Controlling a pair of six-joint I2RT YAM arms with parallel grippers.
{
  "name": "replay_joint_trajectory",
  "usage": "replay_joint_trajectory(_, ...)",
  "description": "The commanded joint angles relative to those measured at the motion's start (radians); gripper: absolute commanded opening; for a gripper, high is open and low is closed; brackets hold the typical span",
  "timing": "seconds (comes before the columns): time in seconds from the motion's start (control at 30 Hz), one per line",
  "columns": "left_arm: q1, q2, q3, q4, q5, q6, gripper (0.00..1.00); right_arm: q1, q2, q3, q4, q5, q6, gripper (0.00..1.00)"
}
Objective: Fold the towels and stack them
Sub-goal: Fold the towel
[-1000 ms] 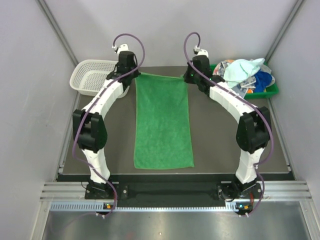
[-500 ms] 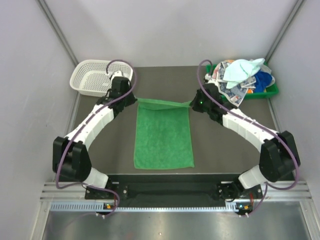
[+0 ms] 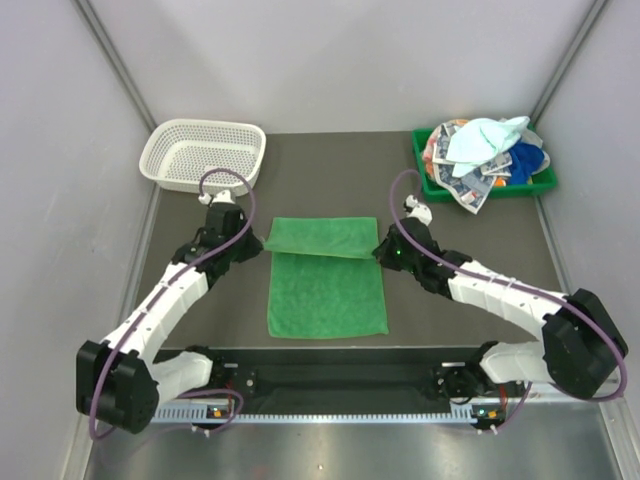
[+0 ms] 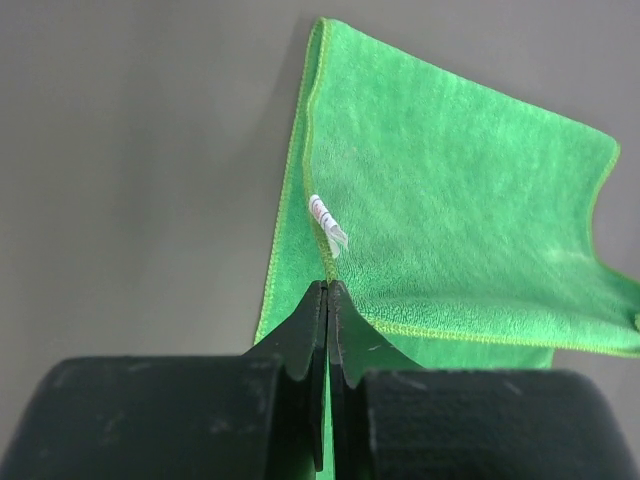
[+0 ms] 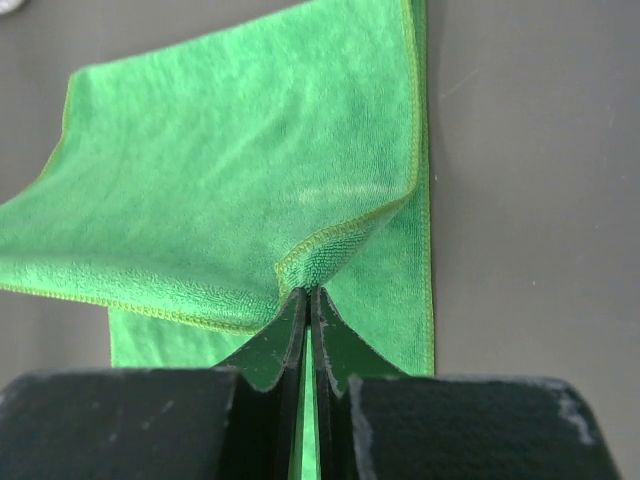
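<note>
A bright green towel (image 3: 326, 285) lies in the middle of the table, its far end lifted and doubled back toward the near edge. My left gripper (image 3: 262, 248) is shut on that raised end's left corner (image 4: 326, 268), where a small white tag shows. My right gripper (image 3: 378, 250) is shut on the right corner (image 5: 305, 270). The lifted flap (image 3: 322, 237) hangs between the two grippers above the lower layer. More towels (image 3: 485, 152), pale mint, blue and printed, are heaped in the green tray at the back right.
A white mesh basket (image 3: 203, 155) stands at the back left. The green plastic tray (image 3: 430, 178) sits at the back right corner. Grey walls close in on both sides, and the arm bases are at the near edge.
Both grippers have pulled the towel's far end up and back toward the near edge, folding it over itself. The arms have drawn in and lowered.
</note>
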Motion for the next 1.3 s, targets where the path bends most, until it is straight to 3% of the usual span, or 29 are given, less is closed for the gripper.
replay_joint_trajectory(0.0, 0.006, -0.038, -0.003, -0.008, 0.026, -0.004, 0.0, 0.02, -0.022, 0.009, 0.05, 0.08, 0.027, 0.0)
replay_joint_trajectory(0.17, 0.006, -0.075, 0.014, -0.051, 0.038, 0.016, 0.0, 0.026, -0.056, -0.002, 0.036, 0.086, 0.047, 0.0)
replay_joint_trajectory(0.53, 0.006, -0.079, 0.199, -0.174, 0.063, 0.046, 0.0, 0.031, -0.153, 0.073, -0.068, 0.112, 0.014, 0.0)
replay_joint_trajectory(1.0, 0.008, -0.122, 0.095, -0.229, 0.184, 0.039, 0.0, 0.083, -0.223, -0.059, -0.061, 0.094, 0.08, 0.0)
replay_joint_trajectory(1.27, 0.006, -0.124, -0.075, -0.211, 0.219, -0.021, 0.0, 0.112, -0.185, -0.148, 0.001, 0.077, 0.123, 0.0)
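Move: About 23 cm back and 2 cm to the right of the left hand lies the green towel's near-left corner, roughly 8 cm below; the fold's left end is some 11 cm ahead and 3 cm to the right, and the white basket about 28 cm ahead and 20 cm left. For the right hand, the near-right corner is about 21 cm back, 2 cm right and 8 cm below, with the fold's right end 12 cm straight ahead. Lifting the pinched towel edge some 6 cm almost straight up, both hands then sweep it down and back towards the towel's near edge, ending close to their starting heights. The left travels about 6 cm back in all, tipping its fingers some 10 degrees down and turning slightly clockwise late on; the right goes back about 4 cm. Both grippers stay shut on the cloth. ##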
